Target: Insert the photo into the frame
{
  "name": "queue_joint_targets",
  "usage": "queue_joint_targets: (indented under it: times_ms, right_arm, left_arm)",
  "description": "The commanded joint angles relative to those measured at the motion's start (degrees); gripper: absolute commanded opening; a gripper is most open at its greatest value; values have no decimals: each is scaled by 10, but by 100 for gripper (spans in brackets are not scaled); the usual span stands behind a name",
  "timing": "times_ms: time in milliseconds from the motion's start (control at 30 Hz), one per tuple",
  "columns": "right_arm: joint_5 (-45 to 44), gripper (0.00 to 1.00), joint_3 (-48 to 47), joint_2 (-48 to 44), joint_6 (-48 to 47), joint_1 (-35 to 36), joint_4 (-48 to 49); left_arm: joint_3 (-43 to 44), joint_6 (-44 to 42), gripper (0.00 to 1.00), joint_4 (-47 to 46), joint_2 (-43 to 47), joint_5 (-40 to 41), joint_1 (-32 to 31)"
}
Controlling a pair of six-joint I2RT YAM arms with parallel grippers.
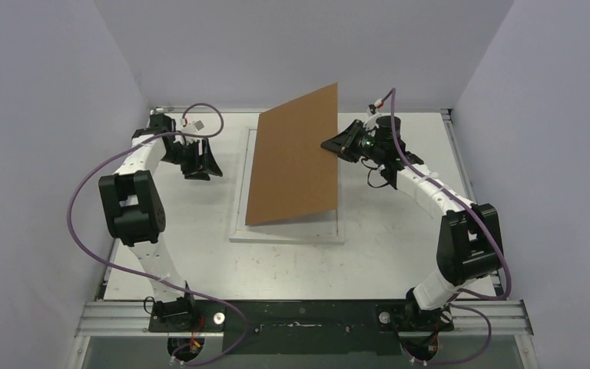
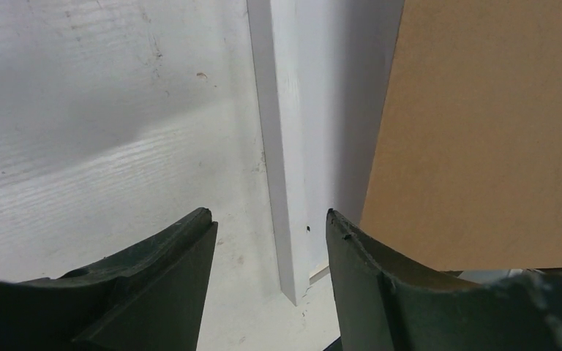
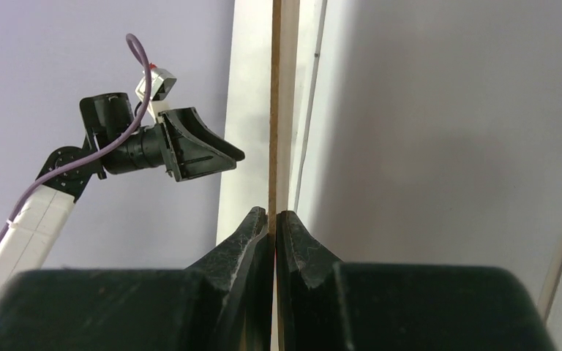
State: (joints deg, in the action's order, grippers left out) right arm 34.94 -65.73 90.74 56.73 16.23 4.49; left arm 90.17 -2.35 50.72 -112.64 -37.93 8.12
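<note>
The white frame point(image 1: 240, 209) lies flat in the middle of the table. A brown backing board point(image 1: 292, 161) stands tilted above it, its left edge resting low and its right edge raised. My right gripper point(image 1: 329, 144) is shut on the board's right edge; in the right wrist view the thin board edge point(image 3: 284, 110) runs up from between the jaws of the right gripper point(image 3: 272, 213). My left gripper point(image 1: 202, 174) is open and holds nothing, left of the frame's far corner. Its wrist view shows the left gripper point(image 2: 269, 213) short of the frame's edge point(image 2: 274, 146), beside the board point(image 2: 483, 131). The photo is out of view.
The white tabletop point(image 1: 200, 254) is walled in by pale panels on three sides. A metal rail point(image 1: 299, 311) at the near edge carries both arm bases. Purple cables loop off each arm. The left arm's wrist point(image 3: 183, 146) shows beyond the board.
</note>
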Motion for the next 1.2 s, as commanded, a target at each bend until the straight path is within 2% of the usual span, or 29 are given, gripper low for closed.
queue_joint_targets:
  times_ms: [0,433,833,1167]
  right_arm:
    - [14,5,-2,1,26,6,101]
    - [9,5,17,13,27,18,117]
    - [6,5,23,25,32,29,122]
    - [6,5,13,35,17,31,104]
  left_arm:
    - [-23,14,54,-54,11,-5,-14]
    - [-99,74,41,-139,15,15,-50]
    - [-113,85,34,-159,3,17,-56]
    - [-116,91,33,-172,8,21,-64]
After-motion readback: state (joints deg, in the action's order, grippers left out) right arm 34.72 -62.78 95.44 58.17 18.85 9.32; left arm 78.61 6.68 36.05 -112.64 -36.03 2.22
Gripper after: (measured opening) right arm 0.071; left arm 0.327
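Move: The right hand pinches the right edge of the backing board, whose middle lies about 14 cm left, 3 cm ahead and 10 cm below; the frame's middle is roughly 10 cm left, 5 cm ahead and 22 cm below. From the left hand, the nearest stretch of the frame's left rail is about 9 cm right, level fore-and-aft and 9 cm lower; the board's middle is some 27 cm right, 5 cm ahead and 3 cm higher. Downward and a little to the left, the right hand lowers the still-pinched backing board about 4 cm towards the frame, pausing in its descent partway. The left hand sinks nearly 5 cm and shifts some 4 cm right towards the frame's left rail and the board's low edge, its fingers narrowing but staying partly open. ##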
